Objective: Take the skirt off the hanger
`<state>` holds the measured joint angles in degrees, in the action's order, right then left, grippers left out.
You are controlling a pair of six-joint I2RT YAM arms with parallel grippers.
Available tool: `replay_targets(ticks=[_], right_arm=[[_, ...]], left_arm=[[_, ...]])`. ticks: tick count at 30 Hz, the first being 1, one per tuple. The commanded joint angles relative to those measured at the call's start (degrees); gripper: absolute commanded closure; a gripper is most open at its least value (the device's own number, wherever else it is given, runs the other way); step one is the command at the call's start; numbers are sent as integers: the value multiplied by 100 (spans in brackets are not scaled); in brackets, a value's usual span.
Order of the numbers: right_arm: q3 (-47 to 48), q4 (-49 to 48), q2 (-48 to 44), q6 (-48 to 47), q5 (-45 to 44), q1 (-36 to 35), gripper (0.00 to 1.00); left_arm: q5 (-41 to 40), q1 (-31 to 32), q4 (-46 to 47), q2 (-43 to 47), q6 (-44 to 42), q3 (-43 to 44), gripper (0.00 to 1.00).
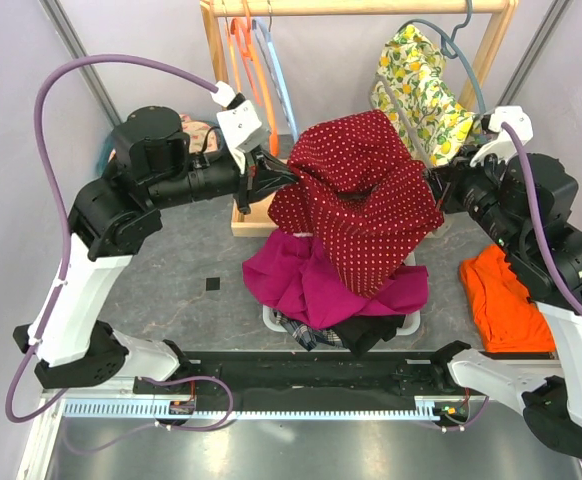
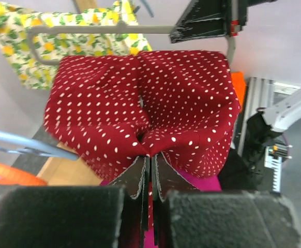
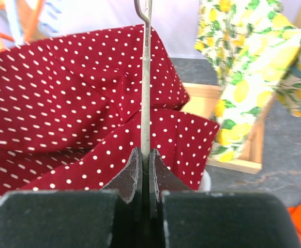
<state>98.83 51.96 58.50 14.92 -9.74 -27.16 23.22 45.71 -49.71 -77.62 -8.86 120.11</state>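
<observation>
The skirt [image 1: 361, 190] is dark red with white dots and hangs bunched in the air between my two arms, above a pile of clothes. My left gripper [image 1: 283, 172] is shut on a pinch of its fabric at the left side; in the left wrist view the skirt [image 2: 140, 93] puckers right at the gripper [image 2: 150, 157]. The grey wire hanger [image 3: 146, 77] runs up across the skirt [image 3: 62, 88], and my right gripper [image 3: 145, 152] is shut on that wire. From the left wrist the hanger [image 2: 114, 30] shows as a grey bar above the skirt.
A wooden rack [image 1: 356, 8] at the back carries a lemon-print garment [image 1: 421, 90] and orange and blue hangers [image 1: 256, 60]. Under the skirt a magenta cloth [image 1: 311, 280] lies over a white basket [image 1: 271, 318]. An orange cloth [image 1: 501, 300] lies at the right.
</observation>
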Motion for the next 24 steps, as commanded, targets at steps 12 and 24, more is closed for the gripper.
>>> replay_targets(ticks=[12, 24], right_arm=[[-584, -248, -137, -253, -1022, 17, 100], [-1058, -450, -128, -366, -1363, 17, 100]], left_arm=[[-2903, -98, 612, 529, -1443, 566, 98], [-3296, -124, 883, 177, -1310, 1330, 98]])
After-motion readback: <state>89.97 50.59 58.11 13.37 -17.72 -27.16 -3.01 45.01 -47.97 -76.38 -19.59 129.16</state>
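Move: The red dotted skirt is pinched at one edge by the left hand, its middle about 10 cm to that hand's right and 6 cm lower. The white basket with its pile lies some 10 cm right and 45 cm below; the blue hanger on the rack is 16 cm ahead, 4 cm left. From the right hand the basket is about 5 cm back, 13 cm left and 40 cm down, the lemon skirt roughly 18 cm ahead. The red dotted skirt is drawn away from the right hand's grey hanger: the left hand keeps its pinch and swings about 8 cm left and 7 cm up, edging some 5 cm forward towards the hangers on the rack, while turning about 25 degrees counter-clockwise. The right hand keeps the hanger gripped and sinks about 5 cm. ##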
